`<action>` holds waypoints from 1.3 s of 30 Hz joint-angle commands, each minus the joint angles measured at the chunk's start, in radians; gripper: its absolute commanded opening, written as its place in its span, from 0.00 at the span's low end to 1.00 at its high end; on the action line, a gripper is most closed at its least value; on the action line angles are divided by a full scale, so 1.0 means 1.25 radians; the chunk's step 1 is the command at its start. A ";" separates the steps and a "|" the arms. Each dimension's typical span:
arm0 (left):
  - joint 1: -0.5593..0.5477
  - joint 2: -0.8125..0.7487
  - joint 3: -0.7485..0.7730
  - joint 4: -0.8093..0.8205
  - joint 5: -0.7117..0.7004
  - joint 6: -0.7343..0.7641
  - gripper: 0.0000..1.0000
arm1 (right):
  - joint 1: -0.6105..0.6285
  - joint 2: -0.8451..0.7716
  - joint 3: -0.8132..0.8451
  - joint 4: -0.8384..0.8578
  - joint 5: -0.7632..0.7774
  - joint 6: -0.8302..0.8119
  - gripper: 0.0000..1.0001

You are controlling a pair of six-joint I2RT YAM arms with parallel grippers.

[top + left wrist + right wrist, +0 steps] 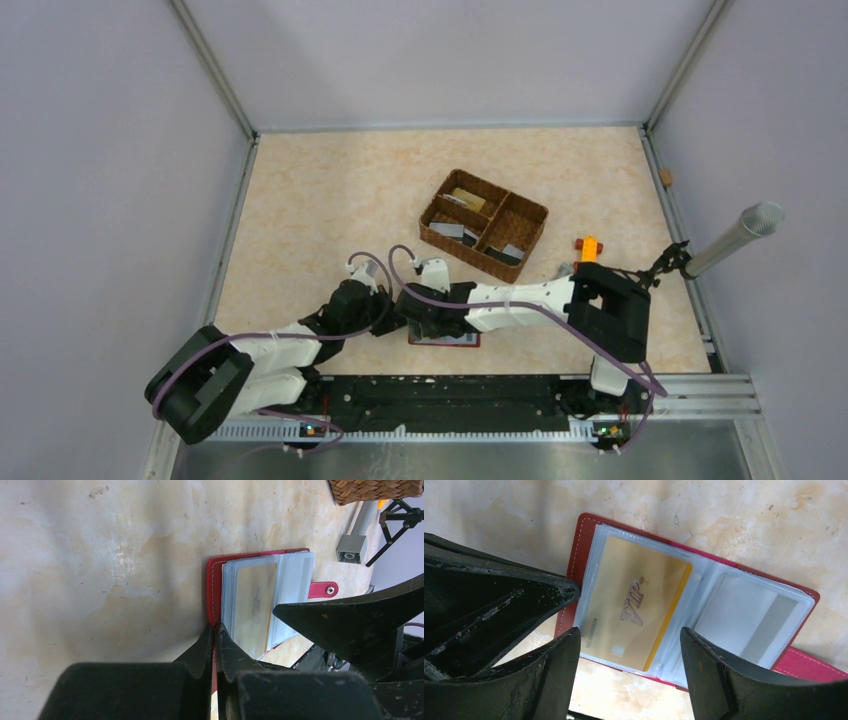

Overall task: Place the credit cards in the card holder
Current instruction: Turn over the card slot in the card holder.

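The card holder (580, 544) lies open on the table, a red wallet with clear pockets, seen small in the top view (458, 341). A gold card (634, 605) marked VIP sits inside its left pocket, and a pale grey card (749, 617) fills the right pocket. My left gripper (215, 628) is shut on the holder's red edge (212, 580), pinning it. My right gripper (629, 637) hovers open just above the gold card with nothing between its fingers. More credit cards (447, 231) lie in the wicker basket.
The brown divided basket (530, 212) stands behind the arms, mid-table. An orange block (589, 246), a grey tube (735, 238) and a black stand (668, 262) are at the right. The holder's snap tab (322, 589) sticks out sideways. A metal rail runs along the near edge.
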 commanded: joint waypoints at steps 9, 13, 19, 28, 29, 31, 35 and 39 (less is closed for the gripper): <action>-0.005 -0.022 -0.015 -0.035 -0.026 0.002 0.00 | 0.018 0.039 0.064 -0.120 0.083 0.029 0.71; -0.005 -0.026 -0.016 -0.041 -0.034 0.002 0.00 | 0.022 0.025 0.070 -0.173 0.120 0.046 0.71; -0.005 -0.021 -0.015 -0.043 -0.035 0.002 0.00 | 0.030 0.019 0.082 -0.228 0.149 0.066 0.71; -0.005 -0.016 -0.013 -0.042 -0.037 0.002 0.00 | 0.040 0.009 0.110 -0.290 0.198 0.081 0.71; -0.005 -0.016 -0.013 -0.041 -0.037 0.002 0.00 | 0.040 0.007 0.113 -0.291 0.200 0.080 0.71; -0.004 -0.015 -0.013 -0.041 -0.037 0.002 0.00 | 0.039 0.002 0.114 -0.294 0.205 0.080 0.71; -0.004 -0.013 -0.012 -0.040 -0.037 0.002 0.00 | 0.040 -0.003 0.115 -0.317 0.230 0.093 0.71; -0.005 -0.013 -0.012 -0.041 -0.039 0.002 0.00 | 0.040 -0.003 0.124 -0.354 0.256 0.107 0.71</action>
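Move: The gold card's pocket is right under the open right gripper: its middle lies about 2 cm ahead and 1 cm left, perhaps 1 cm below. From the right gripper, the red cover's left edge is some 4 cm left and 1 cm ahead, the empty right-hand pocket about 7 cm right and 2 cm ahead, and the snap strap roughly 15 cm right and 1 cm ahead. From the left gripper, the card's pocket is about 4 cm right and 1 cm ahead. Keep the left gripper shut with its tips on the cover's left edge. With the right gripper staying open, dip its left finger slightly at the card pocket's near left corner, then sweep about 5 cm right across the spine, rising some 2 cm on the way and tilting nearly 20 degrees so the fingertips swing right, carrying the corner along. ##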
